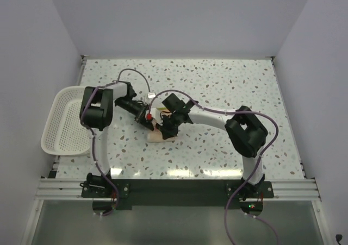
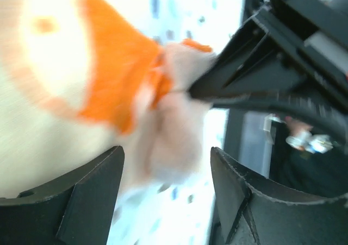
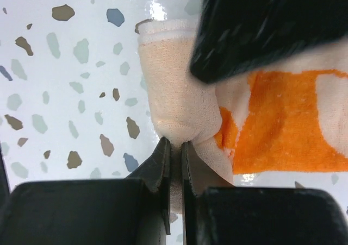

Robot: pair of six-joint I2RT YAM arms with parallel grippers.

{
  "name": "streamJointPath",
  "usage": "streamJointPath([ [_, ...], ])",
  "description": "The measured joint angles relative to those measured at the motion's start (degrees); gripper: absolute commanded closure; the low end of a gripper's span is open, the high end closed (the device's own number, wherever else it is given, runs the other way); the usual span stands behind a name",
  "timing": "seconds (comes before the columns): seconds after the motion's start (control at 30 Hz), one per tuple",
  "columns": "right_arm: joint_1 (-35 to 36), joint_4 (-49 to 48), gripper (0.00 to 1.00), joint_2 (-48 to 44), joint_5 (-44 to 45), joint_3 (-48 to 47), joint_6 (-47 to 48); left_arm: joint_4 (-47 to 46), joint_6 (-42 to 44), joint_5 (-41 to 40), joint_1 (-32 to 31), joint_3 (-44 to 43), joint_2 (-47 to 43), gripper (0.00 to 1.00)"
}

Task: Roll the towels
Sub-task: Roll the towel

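The towel (image 1: 164, 134) is a small peach and orange bundle on the speckled table, mid-left, between both arms. My right gripper (image 3: 175, 147) is shut, pinching a peach fold of the towel (image 3: 174, 87) between its fingertips; orange patches show to the right. My left gripper (image 2: 167, 185) is open, its fingers (image 2: 92, 196) standing wide on either side of the blurred towel (image 2: 174, 142) without pressing it. In the left wrist view the right gripper (image 2: 217, 82) shows as a black tip clamped on the cloth. From above, the left gripper (image 1: 148, 120) and right gripper (image 1: 166, 126) meet over the bundle.
A white mesh basket (image 1: 65, 93) sits at the table's left edge beside the left arm. The speckled tabletop (image 1: 228, 82) stretches behind and to the right of the arms. White walls close in the table on three sides.
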State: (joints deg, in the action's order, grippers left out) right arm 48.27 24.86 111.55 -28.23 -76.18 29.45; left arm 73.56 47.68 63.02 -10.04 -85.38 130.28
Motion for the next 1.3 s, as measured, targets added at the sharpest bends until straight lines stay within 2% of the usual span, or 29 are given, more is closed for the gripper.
streamJointPath([
  [0.27,-1.9,13.3,1.0,4.2,-4.2,-7.3,-5.7,-11.3,-0.2,-3.9,12.5,0.0,-7.3,0.28],
  [0.4,-1.9,20.9,1.0,9.6,-7.6,-14.3,-8.3,-16.4,-0.2,-5.8,17.0,3.8,-14.3,0.28],
  [0.57,-3.3,28.7,1.0,18.3,-14.6,-23.6,-11.6,-23.7,-0.3,-9.5,17.1,15.4,-29.0,0.32],
  [0.7,-4.9,34.6,1.0,24.5,-20.0,-30.4,-13.8,-30.7,0.1,-13.7,16.3,30.0,-43.9,0.32],
  [0.8,-5.5,37.8,1.0,28.2,-23.5,-34.0,-15.2,-34.8,1.0,-18.5,11.9,38.3,-53.2,0.29],
  [1.0,-6.3,42.5,1.0,33.7,-29.3,-38.7,-18.1,-45.0,2.4,-29.0,-5.8,51.0,-67.0,0.27],
  [1.13,-7.4,43.5,0.99,35.8,-32.1,-39.4,-20.7,-49.5,3.7,-34.8,-16.4,52.3,-67.1,0.27],
  [1.3,-8.5,43.8,0.96,37.1,-34.6,-39.4,-22.9,-53.0,5.2,-39.3,-25.4,52.5,-63.7,0.3],
])
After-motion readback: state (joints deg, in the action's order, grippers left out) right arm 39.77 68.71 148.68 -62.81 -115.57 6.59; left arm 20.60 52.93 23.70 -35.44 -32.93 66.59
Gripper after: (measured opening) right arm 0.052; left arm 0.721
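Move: Just back and to the right of the open left fingers lies the roll: its middle is about 4 cm back, 5 cm right and 2 cm below. The right hand already pinches it, its middle about 1 cm back, 1 cm left and 2 cm below that hand. The flat rest of the towel spreads some 7 cm forward of the roll, and the white basket stands about 31 cm left and 2 cm ahead of the left hand. Swinging clear of the roll, the left hand goes forward and left some 13 cm, rising, then loops back and right past its start to the roll's left end, fingers staying wide and the wrist rolling some 80 degrees until they straddle that end from above. Meanwhile the right hand keeps its pinch, turning the roll's top forward by about 70 degrees while easing slightly back and down. ##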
